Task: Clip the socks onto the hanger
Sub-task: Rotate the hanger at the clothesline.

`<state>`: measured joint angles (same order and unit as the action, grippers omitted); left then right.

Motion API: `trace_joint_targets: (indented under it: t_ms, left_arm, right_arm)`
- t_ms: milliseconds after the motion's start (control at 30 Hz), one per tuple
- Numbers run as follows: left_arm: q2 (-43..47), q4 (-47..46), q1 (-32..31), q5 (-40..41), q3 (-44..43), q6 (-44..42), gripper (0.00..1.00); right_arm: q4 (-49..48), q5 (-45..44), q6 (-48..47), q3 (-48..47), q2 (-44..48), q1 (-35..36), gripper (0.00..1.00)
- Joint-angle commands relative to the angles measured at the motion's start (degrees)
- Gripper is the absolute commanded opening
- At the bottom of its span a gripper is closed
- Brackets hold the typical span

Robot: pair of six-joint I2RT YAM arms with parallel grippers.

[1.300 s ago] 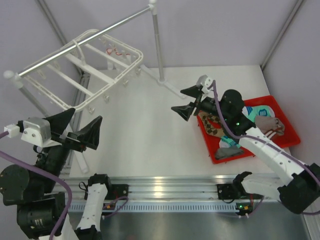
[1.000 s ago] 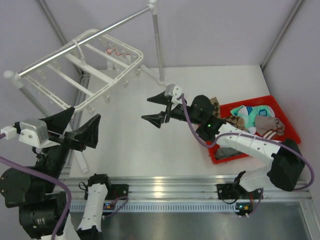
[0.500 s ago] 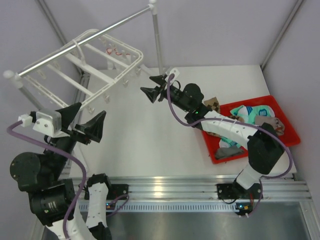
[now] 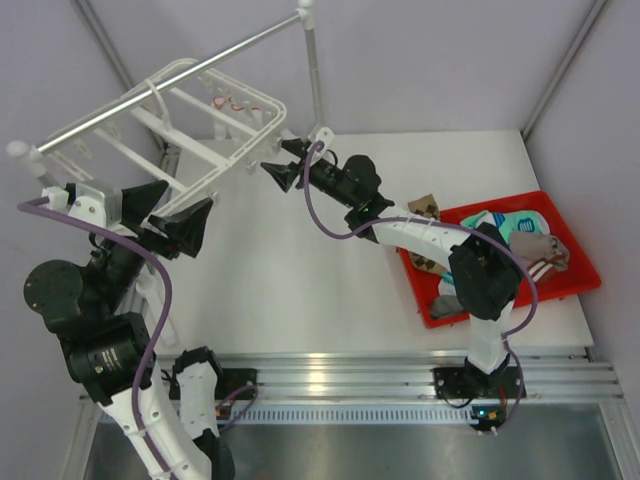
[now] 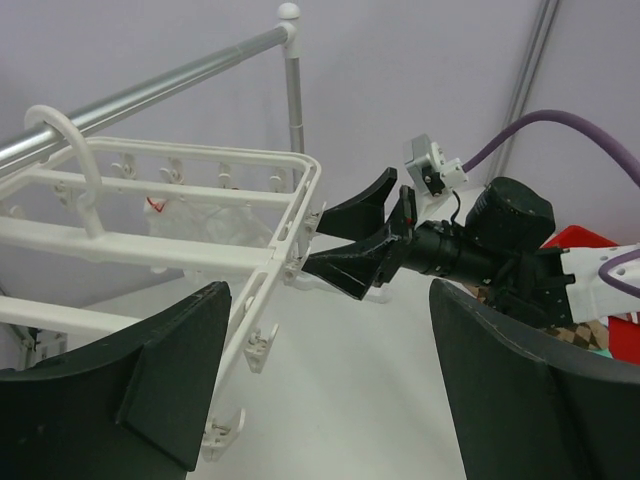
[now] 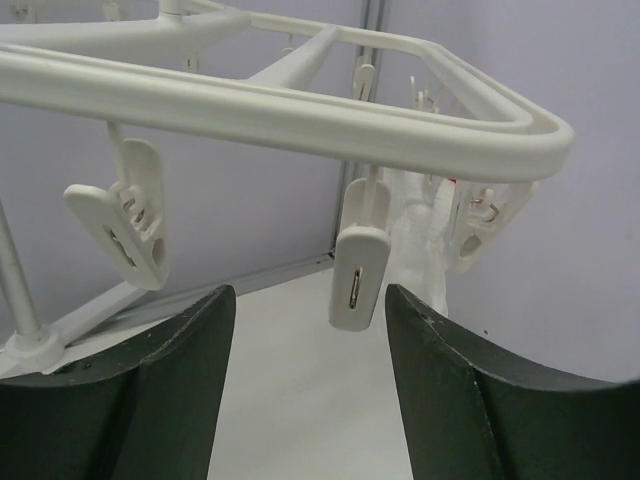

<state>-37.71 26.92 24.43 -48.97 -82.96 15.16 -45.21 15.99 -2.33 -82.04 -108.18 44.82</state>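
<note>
The white hanger [image 4: 200,130] hangs from a grey rail at the upper left, small clips dangling under its frame. My right gripper [image 4: 278,160] is open and empty at the hanger's right corner. In the right wrist view one white clip [image 6: 358,265] hangs just ahead of the gap between its fingers [image 6: 170,390], touching neither. My left gripper [image 4: 185,198] is open and empty below the hanger's near side [image 5: 290,210]. The socks lie in the red tray: a teal-and-white one [image 4: 515,222], a brown-grey one [image 4: 540,248], and a checkered one [image 4: 425,207] at its left rim.
The grey rail [image 4: 200,62] rests on an upright pole [image 4: 317,90] standing on the white table. The red tray [image 4: 580,270] sits at the right edge. A white fabric piece [image 6: 420,230] hangs at the hanger's far corner. Another clip [image 6: 125,225] dangles to the left.
My right arm swung from the red tray across the table to the hanger's corner, its jaws narrowing slightly. My left gripper moved toward the hanger.
</note>
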Motion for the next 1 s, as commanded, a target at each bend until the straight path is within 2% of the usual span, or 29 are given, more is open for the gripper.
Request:
trace_joint_targets:
  t_ms: [0, 100, 167, 300, 333, 433, 633, 967]
  left_arm:
    - [0.01, -5.03, 0.71, -2.44, 0.43, 1.10, 0.85]
    - [-0.16, -4.94, 0.89, -2.71, 0.43, 1.19, 0.86]
    - [-0.43, -5.03, 1.15, -2.62, 0.08, 1.80, 0.86]
    - [-1.13, -4.94, 1.24, -2.97, -0.27, 2.77, 0.85]
    - [-1.22, -5.03, 1.24, -3.15, -0.19, 2.68, 0.85]
    - [-1.22, -5.03, 1.33, -3.15, -0.01, 2.86, 0.85]
    - [-1.83, -4.95, 1.50, -3.15, 0.08, 3.65, 0.85]
    - [-4.65, -1.18, 2.21, -2.97, -1.50, 1.90, 0.81]
  right_arm:
    - [-5.77, 1.24, -1.10, -4.88, -1.59, -0.61, 0.61]
    - [-5.77, 1.24, -1.28, -5.50, -2.12, -0.78, 0.56]
    - [-5.68, 1.41, -1.45, -5.33, -2.03, -0.87, 0.48]
    - [-5.33, 2.03, -1.54, -5.15, -1.86, -0.96, 0.26]
    - [-5.24, 2.03, -1.37, -5.06, -1.77, -0.87, 0.17]
    - [-4.98, 2.56, -1.63, -4.45, -1.07, -0.87, 0.04]
    - [-3.57, 5.37, -3.55, -1.55, 2.27, 0.00, 0.00]
    - [0.21, 7.30, -6.90, 2.76, 7.01, 3.96, 0.00]
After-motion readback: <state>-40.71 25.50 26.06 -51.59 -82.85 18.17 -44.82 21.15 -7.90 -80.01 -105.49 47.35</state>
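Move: The white clip under the right end of the hanger's near rim is almost between my right fingertips: about 2 cm ahead, 1 cm to the left and 1 cm up. The next clip on that rim is some 5 cm back and 7 cm left, the corner clip about 6 cm ahead and 2 cm right. The hung white sock is roughly 11 cm ahead, 9 cm left. From my left hand, the aimed-at clip lies around 22 cm ahead, 11 cm right and 14 cm below. I ease my right hand about 1 cm forward and close its fingers, pinching the clip at the hanger's right end. Keeping that hold, I draw it some 5 cm back towards my base, with a slight drift left, the wrist turning a few degrees counter-clockwise and tipping up. Late on, my left hand, still open, creeps about 1.5 cm forward. ##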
